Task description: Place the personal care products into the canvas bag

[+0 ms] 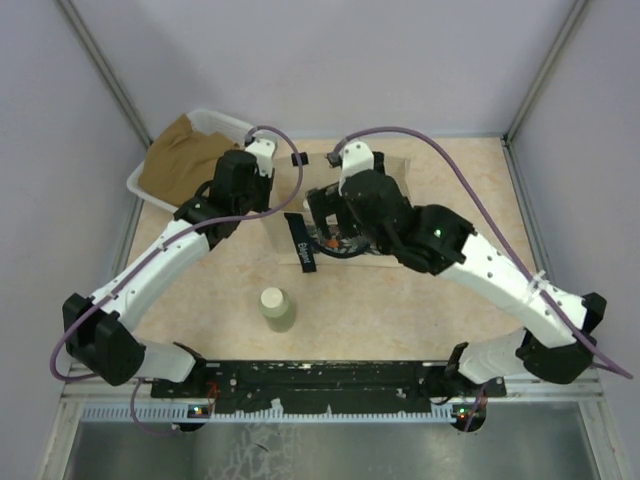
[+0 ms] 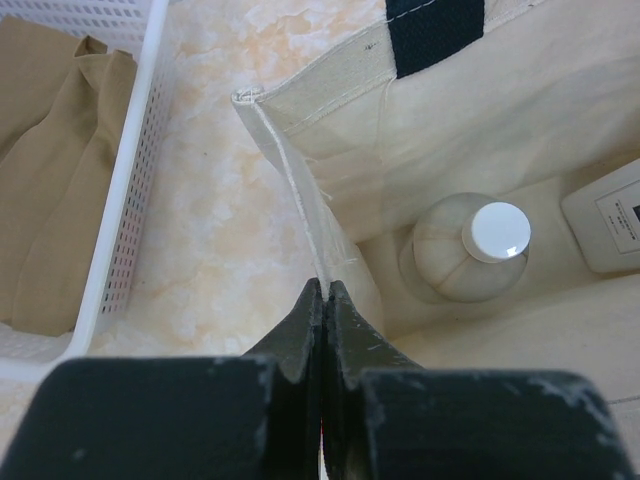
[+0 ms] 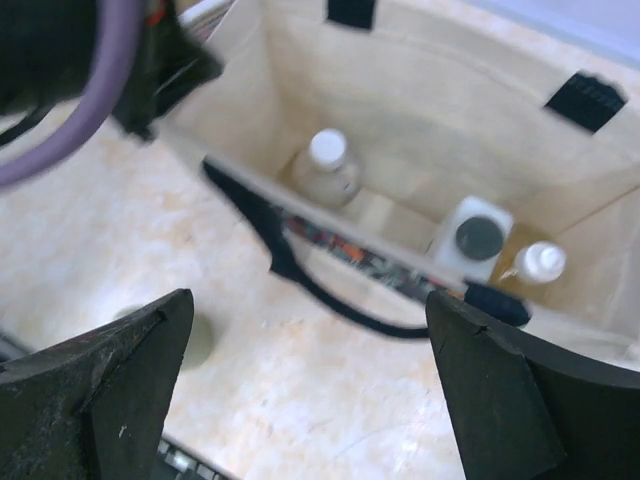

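Observation:
The canvas bag [image 1: 398,170] stands mid-table under both arms. My left gripper [image 2: 325,288] [image 1: 265,191] is shut on the bag's left rim [image 2: 300,190], pinching the canvas edge. The right gripper [image 3: 310,320] [image 1: 330,222] hangs open above the bag's near side, holding nothing. Inside the bag [image 3: 420,110] stand a clear bottle [image 3: 325,165] [image 2: 470,255], a white bottle with a black cap [image 3: 475,235] and an amber bottle with a white cap [image 3: 540,262]. A pale green bottle with a cream cap [image 1: 277,308] stands alone on the table in front of the bag.
A white plastic basket [image 1: 215,122] [image 2: 130,180] holding brown cloth [image 1: 180,155] sits at the back left, close to the left gripper. The bag's black strap [image 1: 303,240] [image 3: 300,270] droops over its near side onto the table.

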Motion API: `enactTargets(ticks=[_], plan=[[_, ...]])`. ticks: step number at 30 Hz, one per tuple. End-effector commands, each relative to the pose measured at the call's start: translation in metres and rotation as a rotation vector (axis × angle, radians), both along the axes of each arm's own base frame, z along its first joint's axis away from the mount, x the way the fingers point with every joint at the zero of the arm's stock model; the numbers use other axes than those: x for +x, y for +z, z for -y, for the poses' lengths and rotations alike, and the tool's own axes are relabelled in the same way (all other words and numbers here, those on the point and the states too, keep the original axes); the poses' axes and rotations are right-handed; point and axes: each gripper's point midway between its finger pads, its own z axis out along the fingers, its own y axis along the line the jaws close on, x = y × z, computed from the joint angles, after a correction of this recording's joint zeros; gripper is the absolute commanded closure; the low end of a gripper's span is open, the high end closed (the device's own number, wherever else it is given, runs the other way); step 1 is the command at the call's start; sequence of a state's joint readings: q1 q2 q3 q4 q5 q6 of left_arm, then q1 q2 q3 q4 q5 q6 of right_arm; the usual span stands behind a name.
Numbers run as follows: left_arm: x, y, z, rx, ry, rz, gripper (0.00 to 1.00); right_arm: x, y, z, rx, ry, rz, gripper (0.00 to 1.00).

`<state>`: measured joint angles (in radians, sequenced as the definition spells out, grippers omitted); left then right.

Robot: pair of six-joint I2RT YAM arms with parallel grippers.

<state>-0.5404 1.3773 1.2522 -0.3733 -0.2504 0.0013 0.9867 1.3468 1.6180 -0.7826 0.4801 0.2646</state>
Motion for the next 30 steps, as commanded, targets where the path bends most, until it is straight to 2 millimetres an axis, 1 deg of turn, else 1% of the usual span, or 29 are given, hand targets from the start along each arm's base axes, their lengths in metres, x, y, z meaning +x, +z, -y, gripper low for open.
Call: enactTargets(ticks=[1,3,6,9,10,14,16,21,24,27,28,29,30], plan=[[0.010,0.014,-0.006,-0.009,0.013,0.044,1.00,-0.040,-0.010,0.004,-0.003,0.004,-0.020,0.01],[0.011,0.015,-0.006,-0.013,0.003,0.042,1.00,-0.056,-0.027,-0.007,-0.015,0.050,-0.032,0.01],[0.015,0.018,-0.004,-0.028,-0.026,0.039,1.00,-0.079,-0.049,-0.032,-0.036,0.142,-0.017,0.01],[0.021,0.020,0.001,-0.042,-0.059,0.035,1.00,-0.091,-0.070,-0.058,-0.023,0.227,0.010,0.01],[0.022,0.021,0.002,-0.046,-0.067,0.031,1.00,-0.094,-0.079,-0.067,-0.014,0.258,0.012,0.01],[0.026,0.024,0.004,-0.053,-0.086,0.031,1.00,-0.100,-0.104,-0.102,0.009,0.378,0.031,0.01],[0.026,0.025,0.002,-0.052,-0.082,0.033,1.00,-0.104,-0.122,-0.118,-0.031,0.430,0.025,0.01],[0.027,0.025,-0.002,-0.053,-0.073,0.030,1.00,-0.114,-0.152,-0.153,-0.098,0.544,0.025,0.01],[0.026,0.026,-0.003,-0.057,-0.073,0.032,1.00,-0.116,-0.168,-0.166,-0.131,0.577,0.008,0.01],[0.024,0.026,-0.003,-0.058,-0.074,0.034,1.00,-0.117,-0.183,-0.174,-0.174,0.587,-0.026,0.01],[0.024,0.027,-0.004,-0.059,-0.073,0.036,1.00,-0.118,-0.182,-0.176,-0.170,0.593,-0.028,0.01],[0.024,0.027,-0.003,-0.060,-0.074,0.038,1.00,-0.118,-0.196,-0.179,-0.196,0.596,-0.044,0.01],[0.023,0.027,-0.004,-0.059,-0.073,0.038,1.00,-0.117,-0.200,-0.181,-0.202,0.596,-0.047,0.01]])
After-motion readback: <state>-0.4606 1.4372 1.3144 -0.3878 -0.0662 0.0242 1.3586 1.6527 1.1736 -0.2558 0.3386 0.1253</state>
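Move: The green bottle, last one still outside, stands about 11 cm back and 16 cm left of my right hand, its middle some 27 cm below. The canvas bag's middle is roughly 8 cm ahead and 2 cm left of that hand, 25 cm below; inside, the white-capped bottle sits about 9 cm ahead and 7 cm left, equally low. From my left hand, the green bottle is some 23 cm straight back, 19 cm below. I pull my empty right hand back clear of the bag, then swing it left and sink about 22 cm to the green bottle's cap, turning the wrist some 30 degrees counter-clockwise with the fingers kept wide open. My left hand still pinches the bag's left rim and shifts it 1 to 2 cm forward. ##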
